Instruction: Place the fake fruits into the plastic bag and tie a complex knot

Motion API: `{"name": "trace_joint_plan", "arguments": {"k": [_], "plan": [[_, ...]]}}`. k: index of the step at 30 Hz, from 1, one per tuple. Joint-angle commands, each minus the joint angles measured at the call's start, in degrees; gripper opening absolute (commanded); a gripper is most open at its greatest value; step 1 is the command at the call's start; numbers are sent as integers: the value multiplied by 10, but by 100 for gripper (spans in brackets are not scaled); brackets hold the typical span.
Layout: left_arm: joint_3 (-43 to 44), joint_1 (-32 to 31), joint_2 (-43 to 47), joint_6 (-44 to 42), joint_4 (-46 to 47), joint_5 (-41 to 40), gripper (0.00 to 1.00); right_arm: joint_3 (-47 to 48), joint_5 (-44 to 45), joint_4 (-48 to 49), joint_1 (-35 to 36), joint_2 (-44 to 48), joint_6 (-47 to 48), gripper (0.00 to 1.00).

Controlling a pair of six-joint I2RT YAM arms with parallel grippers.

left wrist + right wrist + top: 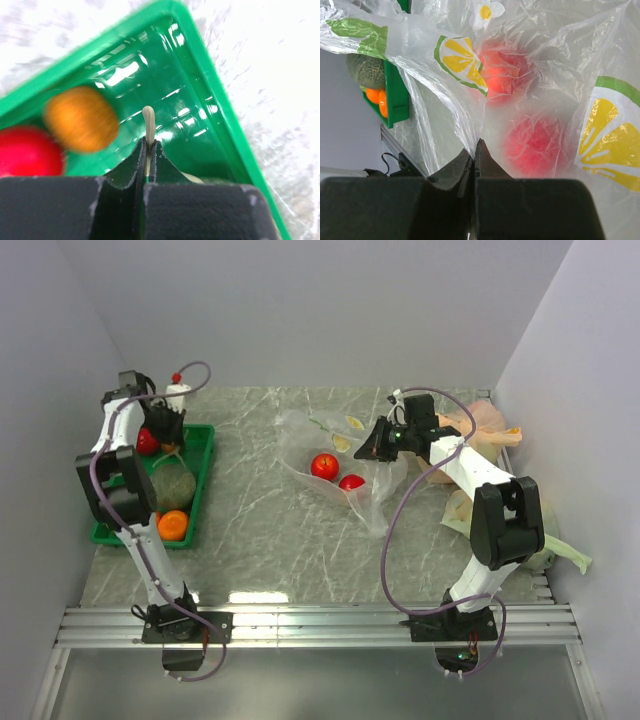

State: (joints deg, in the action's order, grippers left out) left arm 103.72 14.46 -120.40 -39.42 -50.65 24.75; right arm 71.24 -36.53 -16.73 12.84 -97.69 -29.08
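Note:
The clear plastic bag (345, 455) with lemon prints lies mid-table, with two red fake fruits (324, 466) (351, 482) inside. My right gripper (370, 447) is shut on a fold of its film (470, 127), and both red fruits (502, 70) (537, 145) show through the plastic beyond the fingertips. My left gripper (168, 435) is down in the green tray (205, 470), shut on a thin beige stem (148, 117). A pale piece (194, 177) shows just below the jaws; the rest of it is hidden. An orange fruit (80, 118) and a red fruit (27, 152) lie to the left.
The tray also holds a dull green melon (172, 487) and an orange ball (172, 525). A white piece with a red tip is part of my left gripper. An orange-tinted bag (485, 430) and a pale green bag (555, 550) lie at the right wall.

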Motion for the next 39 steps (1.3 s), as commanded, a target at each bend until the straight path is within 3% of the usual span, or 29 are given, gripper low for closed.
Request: {"name": "trace_joint_plan", "arguments": {"k": [1,21,31,39], "plan": [[7,2,74,26,-4,55,0,25,-9,10,-5,-2,1,0],[96,-7,189,114,-30,204,0,26,-14,21,-5,5,-7,0],[88,-139,275,181,39,200,0,19,-51,63,-7,8,-76,0],[37,-288,302,280,228,117,0,-8,-63,141,-33,14,-164,0]]}}
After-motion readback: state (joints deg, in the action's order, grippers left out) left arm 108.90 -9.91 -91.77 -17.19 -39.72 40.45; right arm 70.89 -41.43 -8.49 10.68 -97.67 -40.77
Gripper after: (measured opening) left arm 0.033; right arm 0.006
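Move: The melon hangs back off the left fingers, which already pinch its stem; its middle is about 4 cm behind and 8 cm below them. The plastic bag, lying open with two red fruits in it, is some 40 cm to that hand's right, 2 cm ahead and 12 cm lower. In the tray, a small orange fruit sits about 7 cm ahead and 4 cm left. From the right hand, the bag's middle is roughly 7 cm ahead, 6 cm left and 17 cm down. The melon is carried by its stem in the left hand's kept pinch, first almost straight up out of the tray, then ever faster to the right while still rising, closing the sideways gap to the bag: about 30 cm up and 25 cm right in all. The left wrist swings the fingertips up and clockwise, some 45 degrees. Late on, the right hand, still pinching the bag, lifts it about 3 cm, rolling slightly. ##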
